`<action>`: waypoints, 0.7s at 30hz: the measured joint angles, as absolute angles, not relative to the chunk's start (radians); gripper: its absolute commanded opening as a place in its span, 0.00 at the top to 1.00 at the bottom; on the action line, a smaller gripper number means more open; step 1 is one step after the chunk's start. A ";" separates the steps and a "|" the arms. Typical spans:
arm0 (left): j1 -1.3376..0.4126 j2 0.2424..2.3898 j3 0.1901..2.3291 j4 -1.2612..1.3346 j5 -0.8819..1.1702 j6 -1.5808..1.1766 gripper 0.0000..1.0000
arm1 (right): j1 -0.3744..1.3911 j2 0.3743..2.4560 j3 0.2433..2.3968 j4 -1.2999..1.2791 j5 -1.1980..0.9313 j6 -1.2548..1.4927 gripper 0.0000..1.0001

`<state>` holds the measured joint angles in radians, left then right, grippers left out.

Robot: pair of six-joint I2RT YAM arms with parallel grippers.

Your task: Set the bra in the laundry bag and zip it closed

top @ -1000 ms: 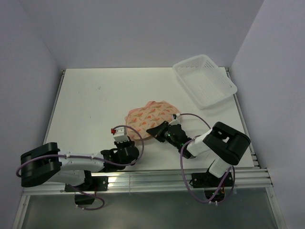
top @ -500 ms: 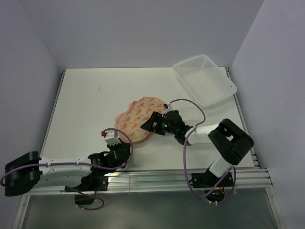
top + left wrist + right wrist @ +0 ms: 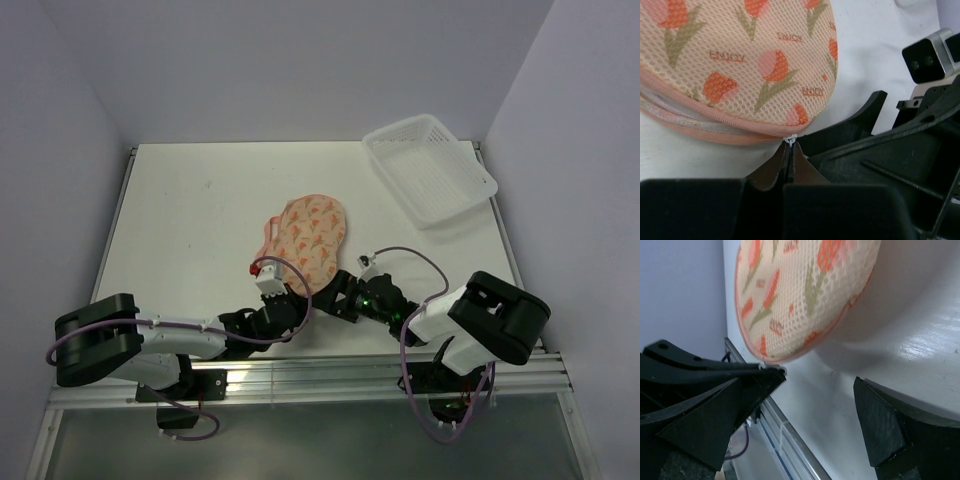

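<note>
The laundry bag [image 3: 311, 231] lies mid-table, a cream mesh pouch with orange tulip print [image 3: 740, 60] and a pink zipper edge that looks closed along its near side. My left gripper [image 3: 790, 148] is at the bag's near end, shut on the small white zipper pull [image 3: 790, 139]. In the top view the left gripper [image 3: 297, 300] sits just below the bag. My right gripper [image 3: 336, 297] is beside it, open, with only bare table between its fingers [image 3: 887, 430]. It is a little short of the bag [image 3: 800, 290] and not touching it. The bra is hidden.
A white plastic lattice basket [image 3: 430, 168] stands at the back right corner of the table. The table's metal rail [image 3: 350, 368] runs close on the near side of both grippers. A pink loop [image 3: 266, 236] sticks out on the bag's left side.
The right gripper has opened, let go of the bag and drawn back toward the near edge. The left gripper has swung right with the zipper pull, and the bag has turned lengthwise.
</note>
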<state>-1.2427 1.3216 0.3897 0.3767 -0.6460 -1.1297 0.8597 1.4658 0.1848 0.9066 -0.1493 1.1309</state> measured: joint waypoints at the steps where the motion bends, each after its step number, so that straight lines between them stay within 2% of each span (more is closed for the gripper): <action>1: -1.246 1.327 0.390 0.385 -0.636 -1.131 1.00 | 0.860 1.465 0.178 0.920 -0.138 1.139 0.00; 2: -1.248 1.327 0.390 0.388 -0.627 -1.131 1.00 | 0.860 1.464 0.175 0.929 -0.131 1.147 0.01; 3: -1.250 1.327 0.390 0.392 -0.626 -1.131 1.00 | 0.860 1.463 0.175 0.936 -0.125 1.152 0.09; 5: -1.249 1.327 0.389 0.398 -0.625 -1.131 1.00 | 0.860 1.462 0.172 0.952 -0.112 1.166 0.15; 6: -1.249 1.327 0.389 0.398 -0.624 -1.131 1.00 | 0.862 1.462 0.171 0.964 -0.104 1.175 0.28; 7: -1.249 1.327 0.389 0.400 -0.617 -1.131 1.00 | 0.862 1.462 0.171 0.970 -0.094 1.181 0.37; 10: -1.251 1.327 0.388 0.408 -0.596 -1.130 1.00 | 0.862 1.464 0.172 0.994 -0.062 1.197 0.57; 14: -1.252 1.327 0.387 0.415 -0.586 -1.124 1.00 | 0.861 1.481 0.187 0.997 -0.031 1.211 0.78; 20: -1.251 1.325 0.382 0.415 -0.591 -1.102 1.00 | 0.851 1.504 0.209 1.002 -0.033 1.218 1.00; 21: -1.250 1.322 0.381 0.414 -0.592 -1.097 1.00 | 0.844 1.505 0.209 1.002 -0.041 1.218 1.00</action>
<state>-1.2503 1.3224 0.3809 0.4141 -0.5919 -1.0966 0.8440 1.5055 0.2092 1.0019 -0.0414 1.2179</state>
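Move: The right hand, open, has the near edge of the laundry bag, just beside the zip's end, some 4 cm ahead, about level sideways and 2 cm higher. The zip pull, already in the left fingers, is about 3 cm ahead of the right hand, 4 cm left and 1 cm up; the bag's middle is roughly 15 cm ahead and 2 cm left. From the left hand, that edge lies about 1 cm ahead and 4 cm to the right. The right fingers pinch the bag's edge just right of the zip pull, closing from wide open to almost shut as the hand goes about 3 cm forward and 2 cm up, turning slightly clockwise. The left hand keeps its grip on the zip pull and eases about 1 cm back and to the right. ##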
